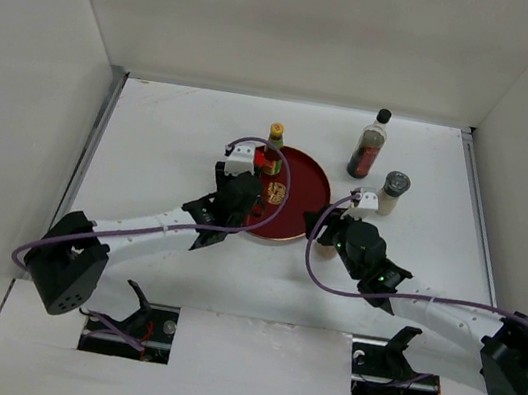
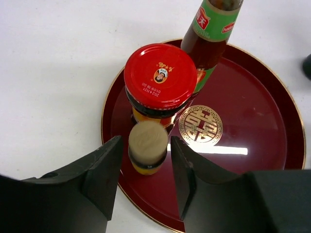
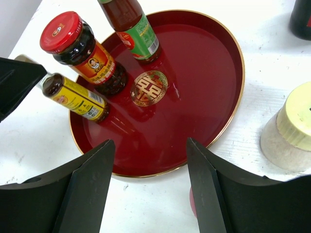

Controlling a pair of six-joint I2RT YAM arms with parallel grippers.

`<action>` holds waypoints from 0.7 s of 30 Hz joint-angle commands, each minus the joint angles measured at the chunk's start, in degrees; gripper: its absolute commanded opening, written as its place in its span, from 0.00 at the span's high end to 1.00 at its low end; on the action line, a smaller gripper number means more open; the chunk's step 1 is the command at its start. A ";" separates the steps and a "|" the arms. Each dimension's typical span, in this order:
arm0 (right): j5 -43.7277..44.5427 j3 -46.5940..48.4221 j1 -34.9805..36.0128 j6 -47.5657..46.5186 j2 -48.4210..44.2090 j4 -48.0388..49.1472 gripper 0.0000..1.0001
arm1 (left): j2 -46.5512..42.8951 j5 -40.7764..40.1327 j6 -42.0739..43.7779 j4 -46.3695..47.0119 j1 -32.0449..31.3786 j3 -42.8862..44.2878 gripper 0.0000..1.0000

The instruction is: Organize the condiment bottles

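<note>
On the round red tray [image 1: 307, 180] stand three condiment bottles: a green-labelled bottle [image 2: 209, 34], a red-lidded jar [image 2: 160, 75] and a small yellow-labelled bottle [image 2: 148, 145] with a beige cap. My left gripper [image 2: 146, 143] straddles the small bottle, open, with a thin gap on each side. My right gripper [image 3: 150, 143] hangs open over the tray's near rim [image 3: 160, 172] with nothing between its fingers. Off the tray, a tall dark-sauce bottle [image 1: 369, 144] with a black cap and a cream shaker [image 1: 392, 193] stand on the table at the back right.
A pink edge [image 3: 193, 206] peeks out beside my right finger, mostly hidden. The cream shaker [image 3: 291, 128] sits close to the right of my right gripper. White walls enclose the table on the left, back and right.
</note>
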 commanded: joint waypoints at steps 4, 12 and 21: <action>0.94 1.37 -0.65 0.48 -1.05 2.96 0.33 | -4.14 -1.19 -0.21 4.53 -0.74 -0.68 0.51; 1.73 1.46 -0.30 -0.66 -5.00 2.87 0.40 | -8.54 -1.28 2.25 6.38 -0.21 -1.21 0.31; 2.43 11.46 -1.78 -3.65 -5.28 -8.54 0.64 | -21.88 -5.58 4.80 7.08 1.71 -6.03 0.31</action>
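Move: The small yellow-label bottle stands on the tray with its cap between the left fingers, its middle about 6 cm below that hand. The red-lid jar is some 6 cm ahead and 1 cm right of that hand, the green-label bottle about 10 ahead and 5 right. From the right hand, the yellow-label bottle lies roughly 4 cm ahead and 17 left, the pink-lid jar 3 back and 3 right, well below. Clear of the small bottle's cap, which they had already begun to release, the left fingers open wider as the hand rises about 8 cm off the tray. Late on it swings left and slightly back, its wrist tilting the fingertips up some 10 degrees. After a short wait the empty right hand lifts about 5 cm above the pink-lid jar, closing its fingers partway on nothing. ##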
